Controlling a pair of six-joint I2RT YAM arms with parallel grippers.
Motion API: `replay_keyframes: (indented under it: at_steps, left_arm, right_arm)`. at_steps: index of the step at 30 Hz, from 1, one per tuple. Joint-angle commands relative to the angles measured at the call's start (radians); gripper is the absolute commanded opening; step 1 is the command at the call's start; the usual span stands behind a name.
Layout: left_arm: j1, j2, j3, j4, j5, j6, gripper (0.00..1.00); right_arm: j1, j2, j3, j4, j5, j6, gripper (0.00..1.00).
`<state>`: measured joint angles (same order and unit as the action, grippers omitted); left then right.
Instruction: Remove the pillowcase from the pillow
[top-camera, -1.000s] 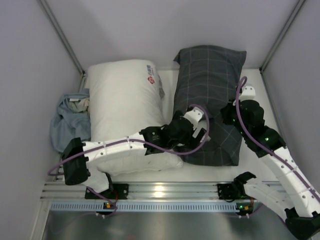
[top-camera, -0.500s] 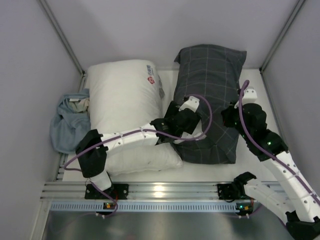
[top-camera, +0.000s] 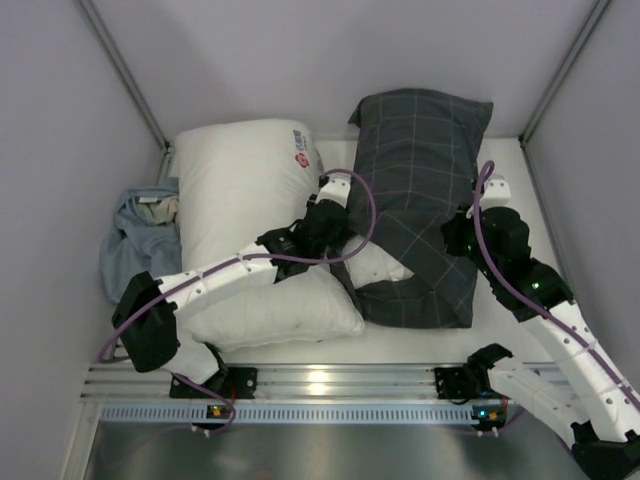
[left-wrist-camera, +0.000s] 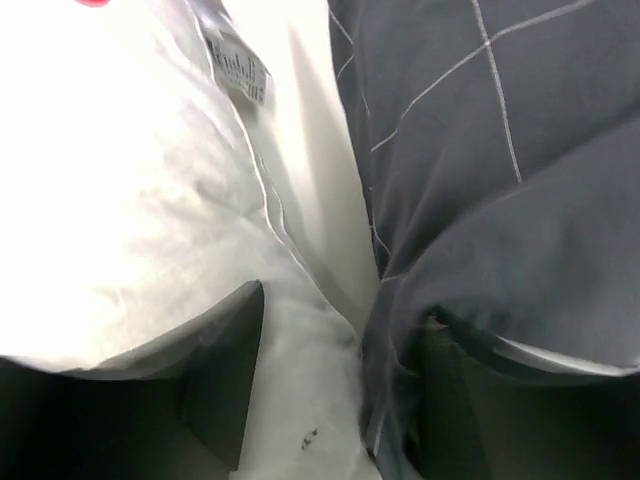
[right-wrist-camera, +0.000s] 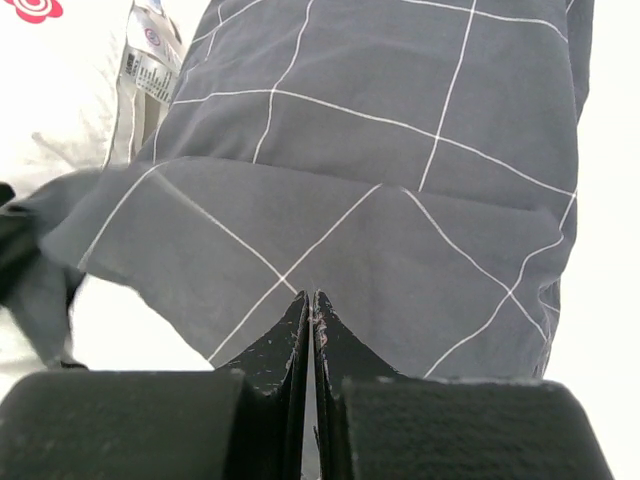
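Observation:
The dark grey-blue checked pillowcase (top-camera: 420, 150) lies at the back right, still around most of the pillow. A white patch of the pillow (top-camera: 382, 263) shows where the case's near-left edge is pulled back; it also shows in the right wrist view (right-wrist-camera: 120, 320). My left gripper (top-camera: 330, 205) sits at that pulled edge. In the left wrist view (left-wrist-camera: 340, 310) its jaws stand partly apart, with the pillowcase (left-wrist-camera: 500, 200) bunched over the right finger and white cloth between. My right gripper (top-camera: 458, 232) is shut, its tips (right-wrist-camera: 315, 297) resting on the pillowcase (right-wrist-camera: 400, 180).
A white pillow with a red logo (top-camera: 245, 180) lies left of the pillowcase, its printed tag (left-wrist-camera: 240, 68) facing the gap. A crumpled light blue cloth (top-camera: 135, 240) lies at the far left. Walls close in on three sides. A metal rail (top-camera: 320, 385) runs along the front.
My left gripper moved up and left from the pillowcase's near-left edge, dragging that edge with it and baring a patch of white pillow. My right gripper has barely moved.

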<state>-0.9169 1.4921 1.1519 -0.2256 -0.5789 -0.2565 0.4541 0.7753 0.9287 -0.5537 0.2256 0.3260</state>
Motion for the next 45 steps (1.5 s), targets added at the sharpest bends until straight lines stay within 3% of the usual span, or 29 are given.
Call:
replay_keyframes:
  at_steps: [1, 4, 10, 13, 16, 18, 19, 20, 22, 27, 35, 37, 41, 45]
  left_arm:
    - [0.019, -0.047, -0.024, 0.035, 0.085, -0.009, 0.38]
    - [0.039, -0.015, -0.008, 0.026, 0.218, 0.0, 0.0]
    - [0.041, 0.079, 0.055, 0.034, 0.606, 0.048, 0.0]
    - [0.041, 0.102, 0.065, 0.035, 0.704, 0.033, 0.0]
    - [0.044, 0.096, 0.051, 0.102, 0.813, 0.037, 0.0]
    - [0.058, 0.085, 0.031, 0.179, 1.009, 0.013, 0.0]
    - [0.065, 0.083, 0.025, 0.295, 1.09, -0.037, 0.0]
    - [0.072, 0.085, 0.019, 0.351, 1.225, -0.067, 0.0]
    - [0.072, 0.091, 0.031, 0.429, 1.306, -0.133, 0.0]
    - [0.081, 0.137, 0.095, 0.385, 1.3, -0.116, 0.0]
    - [0.101, 0.151, 0.06, 0.39, 1.285, -0.133, 0.0]
    - [0.107, 0.142, 0.049, 0.374, 1.269, -0.128, 0.0]
    - [0.119, 0.122, 0.006, 0.37, 1.243, -0.13, 0.0]
    - [0.121, 0.108, -0.014, 0.316, 1.164, -0.129, 0.0]
  right_arm:
    - [0.0, -0.005, -0.004, -0.003, -0.014, 0.005, 0.0]
    - [0.003, -0.004, -0.004, -0.009, -0.038, 0.011, 0.0]
    - [0.027, -0.019, -0.008, -0.026, -0.043, 0.019, 0.0]
    - [0.038, -0.028, -0.008, -0.038, -0.063, 0.012, 0.0]
    - [0.061, -0.019, -0.021, -0.028, -0.21, -0.008, 0.03]
    - [0.081, -0.015, -0.039, -0.003, -0.282, -0.007, 0.2]
    - [0.087, -0.014, -0.047, 0.006, -0.336, 0.002, 0.29]
    - [0.096, -0.018, -0.063, 0.014, -0.356, 0.01, 0.46]
    - [0.104, -0.039, -0.083, 0.018, -0.368, 0.037, 0.56]
    - [0.12, -0.085, -0.14, -0.046, -0.338, 0.084, 0.6]
    - [0.169, -0.122, -0.243, -0.083, -0.335, 0.192, 0.6]
    - [0.185, -0.129, -0.257, -0.094, -0.258, 0.228, 0.62]
    - [0.208, -0.105, -0.312, -0.03, -0.19, 0.269, 0.8]
    - [0.247, -0.019, -0.337, 0.046, -0.079, 0.347, 0.84]
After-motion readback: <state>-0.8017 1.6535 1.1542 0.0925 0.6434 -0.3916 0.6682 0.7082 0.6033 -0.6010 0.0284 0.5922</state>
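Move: The pillowcase's loose left edge is already between the left hand's half-open fingers, barely 1 cm ahead, 1 cm right and 2 cm below. The white pillow part showing in its mouth lies about 6 cm back, 10 cm right and 13 cm below the left hand; the big white pillow's middle is level ahead, 17 cm left, 12 cm lower. For the right hand that showing part is about 11 cm left, straight abreast and 20 cm below; the pillowcase's middle is some 14 cm ahead, 3 cm left, equally low. Rightward and back, about 14 and 10 cm, the left hand drags the pillowcase edge that its fingers first shut on, dipping, rising some 8 cm, then sinking to its starting height while turning about 55 degrees clockwise and rolling. The right hand comes down some 13 cm, back and left, opening wide towards the pillow part in the mouth and tipping its fingers down. ##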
